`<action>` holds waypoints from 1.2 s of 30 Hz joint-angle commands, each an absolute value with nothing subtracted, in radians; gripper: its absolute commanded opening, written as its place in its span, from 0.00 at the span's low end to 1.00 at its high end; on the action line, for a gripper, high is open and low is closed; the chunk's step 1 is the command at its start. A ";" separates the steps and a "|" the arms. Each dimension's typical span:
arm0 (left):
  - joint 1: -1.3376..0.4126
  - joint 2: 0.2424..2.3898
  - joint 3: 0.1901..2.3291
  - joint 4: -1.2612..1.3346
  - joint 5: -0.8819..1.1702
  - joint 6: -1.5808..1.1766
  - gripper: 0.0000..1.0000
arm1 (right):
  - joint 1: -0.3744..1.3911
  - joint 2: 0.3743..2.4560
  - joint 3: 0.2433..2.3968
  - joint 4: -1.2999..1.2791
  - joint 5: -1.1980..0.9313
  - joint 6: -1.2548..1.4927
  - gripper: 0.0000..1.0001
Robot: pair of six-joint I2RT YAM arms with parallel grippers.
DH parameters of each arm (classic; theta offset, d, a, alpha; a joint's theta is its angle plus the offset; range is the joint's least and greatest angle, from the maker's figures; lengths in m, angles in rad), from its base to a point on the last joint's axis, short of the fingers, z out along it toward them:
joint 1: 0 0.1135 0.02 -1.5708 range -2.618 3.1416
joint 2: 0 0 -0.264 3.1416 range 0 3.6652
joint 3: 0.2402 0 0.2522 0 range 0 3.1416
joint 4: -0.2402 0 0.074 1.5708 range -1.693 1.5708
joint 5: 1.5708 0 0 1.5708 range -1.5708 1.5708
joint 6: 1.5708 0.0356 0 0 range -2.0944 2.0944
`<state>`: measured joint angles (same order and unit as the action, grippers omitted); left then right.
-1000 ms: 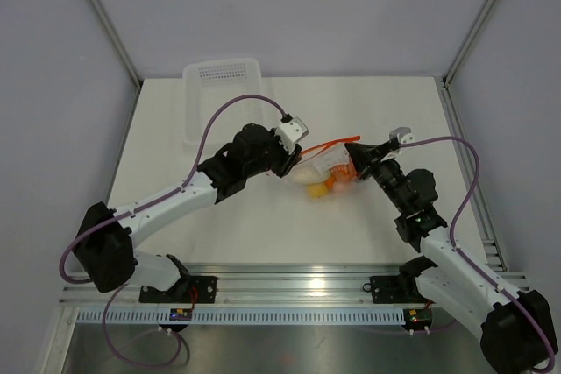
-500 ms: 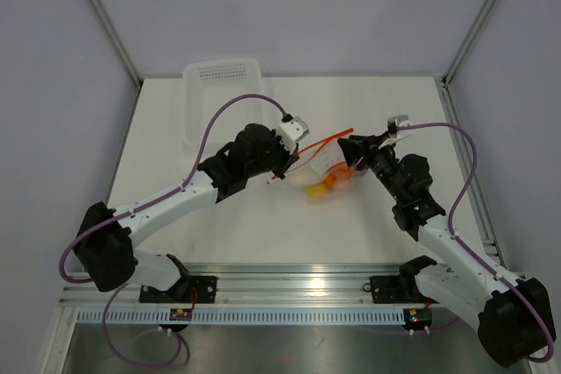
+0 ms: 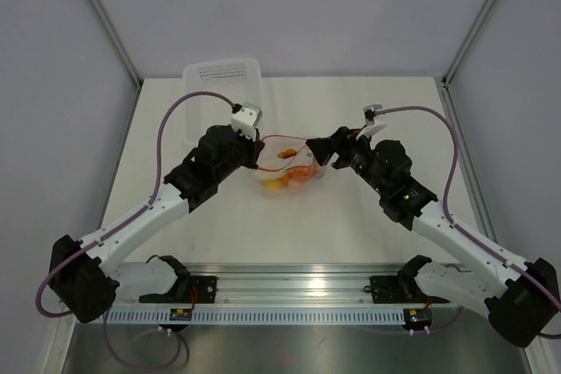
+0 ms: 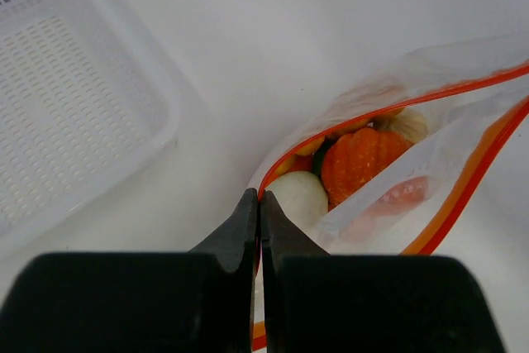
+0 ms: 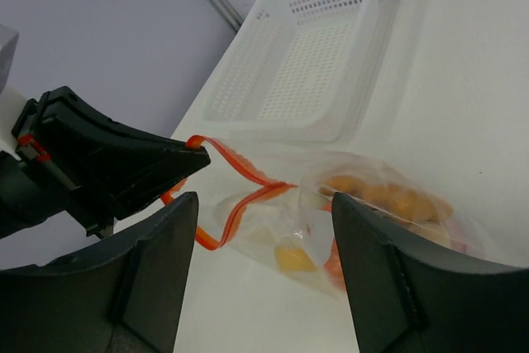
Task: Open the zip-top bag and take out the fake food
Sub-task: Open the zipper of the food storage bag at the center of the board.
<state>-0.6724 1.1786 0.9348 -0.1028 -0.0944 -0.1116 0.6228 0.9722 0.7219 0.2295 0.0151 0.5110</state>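
The zip-top bag (image 3: pixel 289 166) lies mid-table, its mouth pulled open into a loop of red-orange zipper strip (image 4: pixel 397 101). My left gripper (image 3: pixel 255 156) is shut on the left end of that strip, the jaws pinched tight on it (image 4: pixel 259 204). The fake food (image 4: pixel 361 160) shows inside: an orange ribbed piece, a white piece (image 4: pixel 300 196) and yellow pieces (image 5: pixel 291 259). My right gripper (image 3: pixel 317 150) stands open just right of the bag's mouth, holding nothing; in its own view the bag (image 5: pixel 364 204) lies between and beyond its spread fingers (image 5: pixel 157 279).
A white perforated basket (image 3: pixel 221 76) stands at the back left of the table, just beyond the bag (image 5: pixel 306 72) and to the left in the left wrist view (image 4: pixel 66 113). Frame posts rise at the back corners.
My left gripper closed on the zipper strip and pulled it left, opening the bag's mouth and dragging the bag left. My right gripper let go of the bag and opened.
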 commanded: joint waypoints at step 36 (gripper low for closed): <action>-0.673 1.120 0.946 -0.091 -0.080 -0.140 0.00 | 0.986 1.226 1.106 -0.391 0.390 1.005 0.95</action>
<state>-0.6724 1.1515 0.9127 -0.1207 -0.0727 -0.1326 0.9619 1.2152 1.0744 -0.3767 0.3286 0.9249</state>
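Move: The near strip of the orange zipper sags about 7 cm left, 4 cm back and 6 cm below the right hand point; from the left hand it is some 7 cm right, 4 cm back and 4 cm below. From the right hand, the zipper's free right corner is about 2 cm left, 1 cm ahead and 4 cm below, and the pinched left end roughly 15 cm left, level fore and aft, 3 cm below. The pumpkin is about 5 cm left, level fore and aft, 12 cm below. The left fingers keep their pinch on the zipper's left end, easing back about 1 cm. The right hand, touching nothing that can be seen, dips left and down, lifts about 3 cm, then sweeps left, back and down to the near zipper strip, some 10 cm off its start in all; its wrist tips down about 30 degrees and its open fingers spread wider. ##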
